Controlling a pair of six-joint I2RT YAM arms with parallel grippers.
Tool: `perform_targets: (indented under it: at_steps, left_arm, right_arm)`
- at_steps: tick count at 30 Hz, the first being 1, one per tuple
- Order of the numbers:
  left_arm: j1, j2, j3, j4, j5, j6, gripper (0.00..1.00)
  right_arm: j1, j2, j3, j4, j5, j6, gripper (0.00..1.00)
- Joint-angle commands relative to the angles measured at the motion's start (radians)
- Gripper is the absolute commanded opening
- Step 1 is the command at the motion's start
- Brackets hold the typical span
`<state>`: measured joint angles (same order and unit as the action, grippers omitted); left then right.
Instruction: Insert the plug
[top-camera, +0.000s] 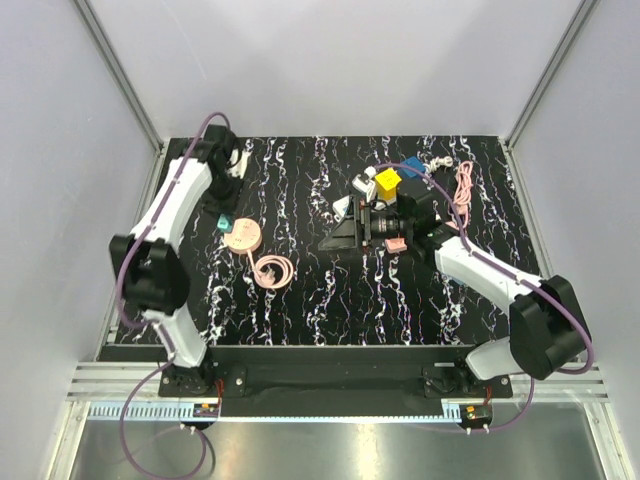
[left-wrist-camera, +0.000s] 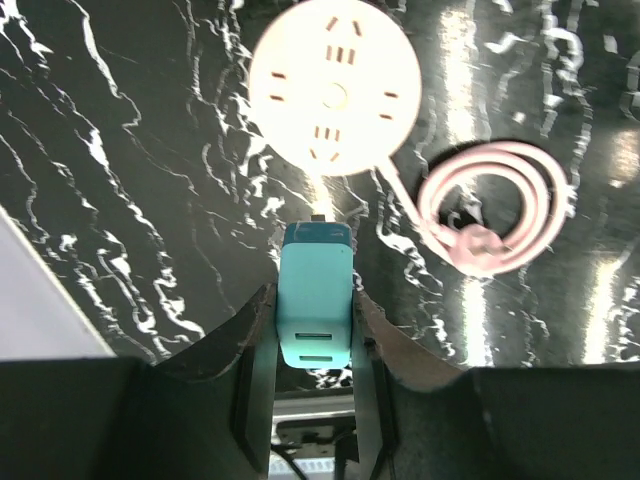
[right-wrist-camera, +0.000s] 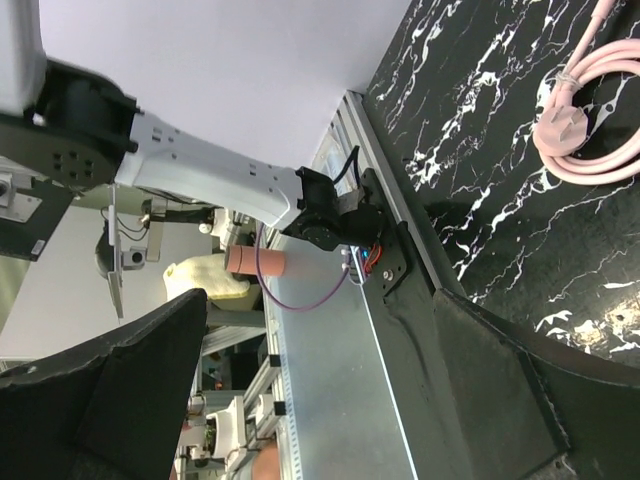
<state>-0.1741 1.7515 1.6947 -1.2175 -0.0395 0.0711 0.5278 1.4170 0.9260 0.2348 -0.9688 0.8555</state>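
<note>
In the left wrist view a teal plug sits upright between the fingers of my left gripper, which is shut on it. Its metal prongs point at the round pale-pink socket just ahead, a short gap apart. From above, the plug and left gripper are at the socket's upper left edge. My right gripper is open mid-table with nothing between its jaws, its fingers spread wide.
The socket's pink cable lies coiled to its lower right, with its own plug inside the coil. Behind the right gripper lie a yellow block, a blue piece, white parts and another pink cable.
</note>
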Motion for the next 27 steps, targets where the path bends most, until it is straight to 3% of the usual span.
perform_targets:
  at_steps: [1,10,22,27]
  left_arm:
    - [0.004,0.094,0.109,-0.068,-0.059,0.052,0.00]
    - [0.013,0.278,0.201,-0.054,0.023,0.180,0.00]
    - [0.028,0.258,0.123,0.044,-0.010,0.355,0.00]
    - [0.064,0.272,0.144,0.053,0.065,0.386,0.00]
  right_arm:
    - [-0.002,0.007,-0.003,-0.015,-0.036,-0.058,1.00]
    - [-0.002,0.037,0.036,-0.123,-0.047,-0.150,1.00]
    - [-0.003,0.114,0.043,-0.129,-0.031,-0.164,1.00]
    - [-0.003,0.122,0.050,-0.130,-0.028,-0.164,1.00]
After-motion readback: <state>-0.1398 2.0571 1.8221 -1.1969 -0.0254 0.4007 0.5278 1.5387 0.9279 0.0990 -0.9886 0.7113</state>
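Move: The left hand already holds the teal plug. The round pink socket lies about 6 cm ahead of that hand, 1 cm to its right and some 15 cm below. The pink cord coil is about 8 cm right of the left hand, 2 cm back of it and 16 cm below. From the empty right hand, the round socket is roughly 14 cm ahead, 20 cm left and 22 cm below. Down and forward goes the left hand, sinking about 7 cm with the teal plug towards the round socket. It then levels off, easing on forward and a little left while the wrist turns clockwise some 15 degrees and the fingers' forward slant lessens; the grip keeps. The right hand, empty and wide open, sinks about 6 cm. ##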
